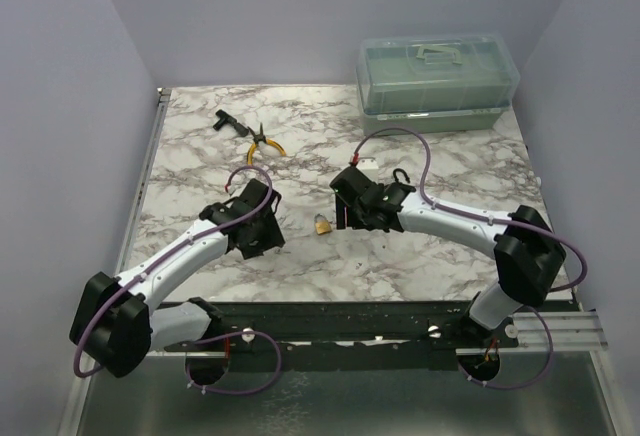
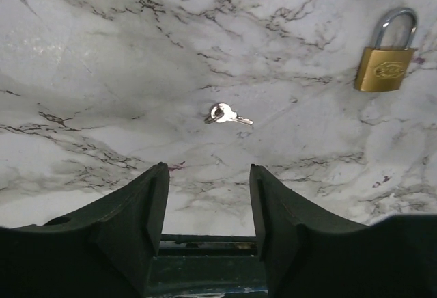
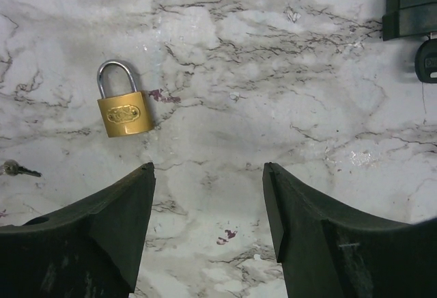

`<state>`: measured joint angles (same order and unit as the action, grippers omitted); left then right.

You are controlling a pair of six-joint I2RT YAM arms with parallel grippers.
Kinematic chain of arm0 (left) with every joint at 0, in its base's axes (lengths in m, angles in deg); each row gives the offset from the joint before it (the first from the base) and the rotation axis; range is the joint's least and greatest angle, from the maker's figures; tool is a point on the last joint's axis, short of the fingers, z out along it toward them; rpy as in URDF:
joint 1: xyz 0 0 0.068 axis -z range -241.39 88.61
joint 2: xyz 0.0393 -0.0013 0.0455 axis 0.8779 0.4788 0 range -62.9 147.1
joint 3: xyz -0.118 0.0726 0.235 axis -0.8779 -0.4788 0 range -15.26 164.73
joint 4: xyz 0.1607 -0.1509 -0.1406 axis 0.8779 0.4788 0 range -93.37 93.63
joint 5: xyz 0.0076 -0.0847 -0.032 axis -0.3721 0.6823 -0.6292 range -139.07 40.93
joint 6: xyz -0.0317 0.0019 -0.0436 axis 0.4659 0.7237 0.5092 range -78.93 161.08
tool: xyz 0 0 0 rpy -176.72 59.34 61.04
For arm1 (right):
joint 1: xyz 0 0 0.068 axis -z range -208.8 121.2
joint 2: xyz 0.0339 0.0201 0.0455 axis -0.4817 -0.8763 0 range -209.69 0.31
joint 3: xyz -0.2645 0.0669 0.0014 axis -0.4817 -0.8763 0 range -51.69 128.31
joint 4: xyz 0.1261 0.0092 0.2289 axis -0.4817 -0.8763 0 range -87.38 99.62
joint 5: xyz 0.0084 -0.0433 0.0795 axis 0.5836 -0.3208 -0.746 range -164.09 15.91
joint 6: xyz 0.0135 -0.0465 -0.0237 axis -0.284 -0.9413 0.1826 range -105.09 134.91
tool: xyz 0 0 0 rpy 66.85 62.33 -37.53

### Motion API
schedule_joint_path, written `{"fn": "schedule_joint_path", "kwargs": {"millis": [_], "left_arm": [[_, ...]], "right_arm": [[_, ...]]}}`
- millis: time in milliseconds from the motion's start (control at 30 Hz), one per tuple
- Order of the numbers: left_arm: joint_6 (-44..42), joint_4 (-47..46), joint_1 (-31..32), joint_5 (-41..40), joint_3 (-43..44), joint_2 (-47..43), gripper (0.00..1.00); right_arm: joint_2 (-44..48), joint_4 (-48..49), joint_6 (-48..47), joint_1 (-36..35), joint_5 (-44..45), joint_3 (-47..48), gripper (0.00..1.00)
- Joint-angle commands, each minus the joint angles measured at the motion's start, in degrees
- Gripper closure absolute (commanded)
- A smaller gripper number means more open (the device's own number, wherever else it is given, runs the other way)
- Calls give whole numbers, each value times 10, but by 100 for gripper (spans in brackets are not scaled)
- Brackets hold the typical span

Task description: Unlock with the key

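Note:
The tiny silver key (image 2: 229,115) lies flat on the marble table (image 2: 102,72), a short way ahead of my left gripper (image 2: 208,169). That gripper's jaws stand apart with nothing between them. The small brass padlock (image 2: 384,62) lies on its side, up and to the right of the key. In the right wrist view the padlock (image 3: 124,110) sits up and to the left of my right gripper (image 3: 208,167), which is open over bare marble. The key (image 3: 13,169) shows at that view's left edge. From above, the padlock (image 1: 322,224) lies between the two grippers.
Yellow-handled pliers (image 1: 265,143) and a small black tool (image 1: 225,123) lie at the back left. A translucent green lidded box (image 1: 437,81) stands at the back right. A black part with white lettering (image 3: 410,1) shows at the right wrist view's top right corner.

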<state>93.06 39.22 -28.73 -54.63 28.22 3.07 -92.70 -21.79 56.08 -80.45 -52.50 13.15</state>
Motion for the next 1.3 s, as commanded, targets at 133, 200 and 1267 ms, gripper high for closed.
{"fn": "schedule_joint_path", "kwargs": {"millis": [133,200,1267], "left_arm": [[1,-80,18,-16,-44,28,50],[-4,-95,20,-16,-50,37,52],[-52,-193,21,-25,-70,127,100]], "right_arm": [[28,10,8,2,20,-24,31],[29,5,8,2,21,-22,31],[41,7,5,2,8,-37,35]]}}
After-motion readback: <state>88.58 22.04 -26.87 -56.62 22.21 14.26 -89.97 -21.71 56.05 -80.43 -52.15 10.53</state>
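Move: The key lies flat on the table about 2 cm ahead of the left hand, 2 cm to its right and 6 cm below, with its blade pointing right. The brass padlock is roughly 10 cm to the right of the key and 5 cm farther out. From the right hand, which stands open, the key is some 17 cm to the left, 5 cm back and 7 cm down. The key's ring end is what the left hand's fingers come down on: the hand sinks almost straight, about 6 cm, slowing near the table, while easing some 2 cm forward and a little right. The half-open fingers narrow all the way down, then snap shut at the bottom, pinching the key by its bow and ring. The wrist hardly turns. ##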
